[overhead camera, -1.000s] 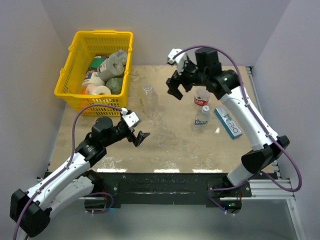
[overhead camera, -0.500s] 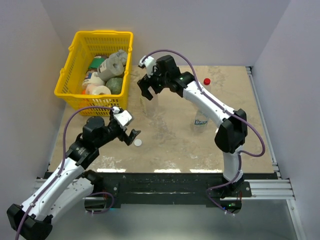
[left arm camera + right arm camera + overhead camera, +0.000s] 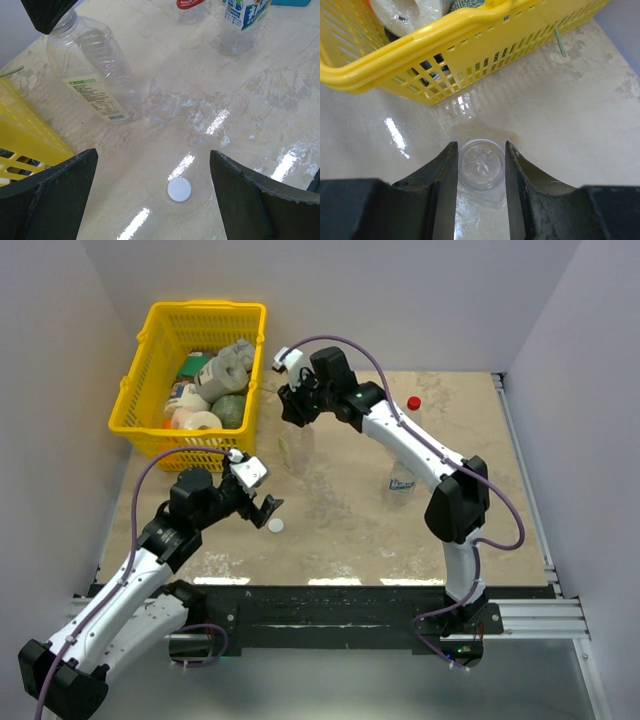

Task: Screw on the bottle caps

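Note:
A clear squarish bottle (image 3: 297, 448) (image 3: 92, 75) stands upright beside the basket, its mouth (image 3: 481, 164) uncapped. My right gripper (image 3: 293, 412) (image 3: 481, 150) is above it, shut on the bottle's neck, a finger touching each side. A white cap (image 3: 275, 525) (image 3: 179, 190) lies flat on the table. My left gripper (image 3: 262, 508) (image 3: 152, 151) hovers well above it, open, with the cap seen between its fingers and untouched. A red cap (image 3: 414, 403) sits on the red-labelled bottle at the back right. The blue-labelled bottle (image 3: 401, 480) (image 3: 245, 20) and the red-labelled bottle (image 3: 190, 7) stand to the right.
A yellow basket (image 3: 150, 410) (image 3: 470, 20) full of packets stands at the back left, close behind the clear bottle. The right arm stretches across the table's middle over the right-hand bottles. A blue box (image 3: 295, 2) lies beyond them.
My right arm has swung left from the red-labelled bottle to the clear bottle and shut on its neck. My left gripper has shifted slightly, now over the white cap.

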Controlling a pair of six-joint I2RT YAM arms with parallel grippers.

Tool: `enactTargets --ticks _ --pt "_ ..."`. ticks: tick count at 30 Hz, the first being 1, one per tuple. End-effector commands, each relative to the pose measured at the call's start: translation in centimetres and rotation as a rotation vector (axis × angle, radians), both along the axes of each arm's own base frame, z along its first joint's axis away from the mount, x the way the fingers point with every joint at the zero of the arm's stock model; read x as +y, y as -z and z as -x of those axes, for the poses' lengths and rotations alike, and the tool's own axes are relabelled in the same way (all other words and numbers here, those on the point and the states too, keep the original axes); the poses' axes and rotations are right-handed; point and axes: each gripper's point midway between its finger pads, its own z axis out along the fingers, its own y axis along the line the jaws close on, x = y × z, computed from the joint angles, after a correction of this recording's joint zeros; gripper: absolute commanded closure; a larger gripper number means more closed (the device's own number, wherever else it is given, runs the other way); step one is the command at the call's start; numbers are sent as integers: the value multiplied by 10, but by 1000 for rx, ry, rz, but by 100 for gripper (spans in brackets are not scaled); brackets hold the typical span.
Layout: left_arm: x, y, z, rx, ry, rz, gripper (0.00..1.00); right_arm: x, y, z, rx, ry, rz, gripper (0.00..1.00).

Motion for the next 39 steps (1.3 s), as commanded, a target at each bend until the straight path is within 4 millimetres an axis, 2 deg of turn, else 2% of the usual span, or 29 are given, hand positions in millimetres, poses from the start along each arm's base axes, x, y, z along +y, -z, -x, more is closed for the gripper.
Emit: enactTargets --ticks 1,2,3,6,7,9,10,11,13,14,15,17,18,20,22,23,25,30,36,39 --pt "-9 -12 -10 -35 18 46 0 -8 -39 25 -71 -89 -18 100" --pt "-9 -12 -11 -34 10 48 0 -10 -43 29 -79 -100 -18 100" --pt "-10 -13 -14 -39 6 53 1 -14 -60 39 -97 -124 -39 100" --pt "-10 -12 -18 -47 0 52 0 -19 -84 63 -130 -206 -64 100" --pt "-11 -12 -18 -55 9 45 0 -22 -102 82 -158 -281 -84 100" --pt "-17 -12 -15 -70 56 47 0 -28 -100 102 -150 -353 -84 100" --pt "-20 -12 -14 -84 82 37 1 -34 -124 126 -222 -444 -122 100" --pt "-27 -12 -9 -92 140 43 0 -37 -108 139 -205 -489 -114 100" --pt "-34 -9 -5 -109 205 28 1 -47 -121 159 -285 -548 -126 100" --pt "-40 -16 -3 -148 247 50 1 -49 -115 169 -276 -590 -125 100" --pt "-43 -16 -1 -168 275 40 1 -54 -108 177 -248 -612 -103 100" --pt "-50 -17 3 -190 337 35 0 -59 -108 188 -289 -688 -71 100" --pt "-52 -13 1 -193 354 18 1 -65 -99 197 -263 -719 -42 100" --pt "-57 -14 3 -213 404 12 1 -71 -103 202 -334 -772 -7 100" --pt "-63 -12 4 -239 459 -2 0 -76 -98 207 -354 -816 30 100" --pt "-68 -17 5 -265 493 10 1 -77 -101 209 -370 -826 38 100" --pt "-73 -15 0 -254 500 19 1 -79 -92 210 -354 -852 69 100" --pt "-86 -13 -14 -240 521 63 0 -76 -99 211 -359 -883 69 100" --pt "-100 -19 -15 -246 588 132 1 -71 -107 217 -351 -899 32 100" --pt "-102 -19 -26 -215 536 171 1 -70 -108 219 -342 -904 23 100"
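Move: The right hand already pinches the neck of the large clear bottle standing on the table, its middle about 11 cm below that hand. The open left gripper, to which the bottle is taken, is some 19 cm back, 6 cm left and 3 cm lower. From the left hand, the bottle is about 19 cm ahead, 6 cm right and 8 cm lower; the white cap is 2 cm ahead, 1 cm right and 18 cm lower. The yellow basket's middle is 15 cm farther out than the bottle and 28 cm left of it. Keeping its pinch on the neck, the right hand lifts the large clear bottle and swings it some 20 cm back towards the left gripper, also rising and drifting about 7 cm to the right, while it turns roughly 50 degrees counter-clockwise; after climbing about 12 cm it sinks again and ends some 8 cm up. The left hand, fingers staying wide open, first eases slightly forward, then goes about 9 cm right and a little down, turning some 30 degrees clockwise so that its jaws face the bottle's body. ##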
